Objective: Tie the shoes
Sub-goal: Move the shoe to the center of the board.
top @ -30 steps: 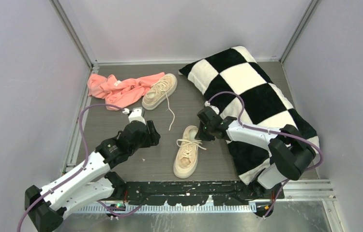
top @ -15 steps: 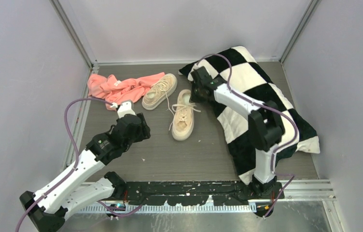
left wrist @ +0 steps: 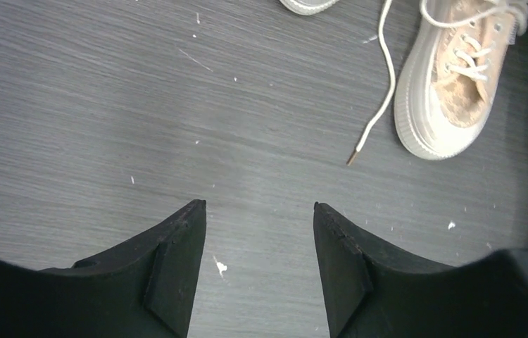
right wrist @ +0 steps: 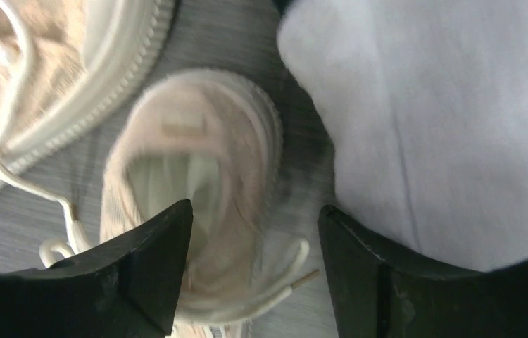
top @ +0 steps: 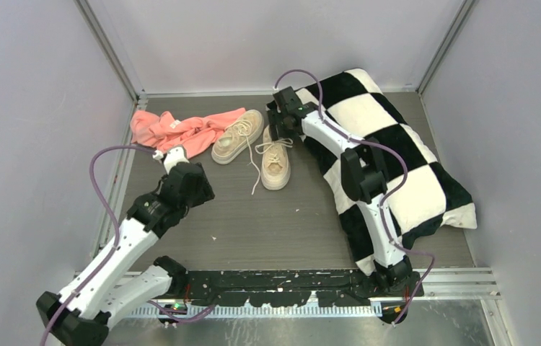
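Note:
Two beige shoes lie at the back of the table. One shoe (top: 237, 135) rests against the pink cloth. The other shoe (top: 276, 161) lies just right of it, toe towards me, laces loose. My right gripper (top: 277, 134) hovers over that shoe's heel, open; in the right wrist view its jaws (right wrist: 255, 208) stand wide above the blurred heel opening (right wrist: 198, 176), and a lace end (right wrist: 296, 280) lies between them. My left gripper (top: 203, 189) is open over bare floor; its wrist view (left wrist: 258, 204) shows the shoe (left wrist: 451, 91) ahead to the right and a trailing lace (left wrist: 381, 91).
A black-and-white checkered pillow (top: 390, 144) fills the right side, and its white patch (right wrist: 423, 105) is close beside my right jaw. A pink cloth (top: 174, 131) lies at the back left. Grey walls enclose the table on three sides.
My right arm carried the nearer shoe from the front centre to the back, beside the other shoe, and opened its jaws. My left arm drew back to the left.

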You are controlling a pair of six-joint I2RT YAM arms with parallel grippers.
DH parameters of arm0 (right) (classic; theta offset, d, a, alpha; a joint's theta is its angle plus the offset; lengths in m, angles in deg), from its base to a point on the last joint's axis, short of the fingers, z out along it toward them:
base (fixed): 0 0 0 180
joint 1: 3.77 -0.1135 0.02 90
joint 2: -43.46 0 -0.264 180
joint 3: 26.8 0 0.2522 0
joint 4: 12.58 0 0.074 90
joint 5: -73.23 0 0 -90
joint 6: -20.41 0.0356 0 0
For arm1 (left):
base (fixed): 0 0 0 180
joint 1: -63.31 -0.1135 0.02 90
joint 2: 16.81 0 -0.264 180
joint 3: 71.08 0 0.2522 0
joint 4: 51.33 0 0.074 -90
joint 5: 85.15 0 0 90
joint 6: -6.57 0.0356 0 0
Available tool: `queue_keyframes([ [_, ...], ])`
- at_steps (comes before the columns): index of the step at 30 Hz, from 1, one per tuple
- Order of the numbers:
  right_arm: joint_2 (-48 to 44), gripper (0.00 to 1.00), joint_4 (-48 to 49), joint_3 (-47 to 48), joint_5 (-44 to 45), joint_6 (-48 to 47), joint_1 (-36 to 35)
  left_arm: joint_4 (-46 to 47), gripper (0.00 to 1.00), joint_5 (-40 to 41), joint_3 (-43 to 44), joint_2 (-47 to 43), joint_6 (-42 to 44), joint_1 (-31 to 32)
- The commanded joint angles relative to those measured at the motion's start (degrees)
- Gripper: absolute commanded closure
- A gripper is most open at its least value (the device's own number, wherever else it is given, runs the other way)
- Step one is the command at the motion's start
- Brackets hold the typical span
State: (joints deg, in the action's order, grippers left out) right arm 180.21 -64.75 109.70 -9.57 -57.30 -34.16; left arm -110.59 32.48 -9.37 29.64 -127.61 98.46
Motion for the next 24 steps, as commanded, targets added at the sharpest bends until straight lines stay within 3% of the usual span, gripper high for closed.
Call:
queue_keyframes([
  [1, -13.46, 0.26, 9.18, -9.48, 2.52, 0.44, -0.28, 10.3, 0.41, -15.7, 2.69, 7.37, 4.06, -11.3],
  [3, -17.89, 0.21, 10.58, -13.18, 3.95, 1.04, -0.89, 14.46, 0.4, -29.26, 4.74, 14.59, 4.94, -20.13],
  [5, -22.03, 0.19, 11.81, -16.79, 4.81, 1.65, -1.42, 15.27, 0.4, -33.18, 9.15, 21.58, 5.7, -21.85],
  [8, -28.26, 0.18, 12.43, -22.24, 4.79, 4.05, -1.86, 15.91, 0.39, -32.21, 16.26, 30.26, 5.86, -21.89],
  [11, -34.5, 0.17, 12.67, -27.66, -2.07, 10.99, -1.9, 18.3, 0.36, -33.93, 21.69, 37.1, 5.52, -21.89],
  [15, -41.19, 0.17, 14.26, -35.31, -6.37, 16.19, -3.42, 16.86, 0.36, -29.3, 28.93, 45.2, 4.43, -21.89],
  [20, -47.75, 0.17, 17.61, -43.75, -14.17, 22.3, -3.92, 16.88, 0.38, -23.71, 32.34, 52.05, 3.65, -21.8],
  [24, -51.91, 0.17, 17.72, -48.38, -14.47, 23.36, -4.47, 18.78, 0.44, -21.69, 32.15, 56.04, 2.61, -21.8],
])
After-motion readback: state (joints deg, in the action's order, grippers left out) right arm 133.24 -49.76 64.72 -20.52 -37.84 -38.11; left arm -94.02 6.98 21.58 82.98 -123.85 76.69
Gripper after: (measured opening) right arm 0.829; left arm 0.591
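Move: From the left hand the untied shoe lies about 27 cm ahead, 8 cm to the right and 14 cm below. The pink cloth is about 29 cm ahead and 9 cm left of that hand, the tied shoe 20 cm ahead and 20 cm right, both also low on the board. The untied shoe is some 13 cm left of the right hand, level ahead and slightly lower; the tied shoe's middle is 9 cm back, 2 cm left and slightly below. The left hand sweeps forward about 21 cm, fingers staying open, to the heel end of the untied shoe, easing a little right and dipping at the last as the wrist tips some 15 degrees down and its left side drops, still short of any touch. Meanwhile the right hand, already loosening, opens wider and comes free of the tied shoe's heel collar, lifting steeply about 17 cm and drawing back some 15 cm, then sinking a few centimetres as its left side rolls up. ##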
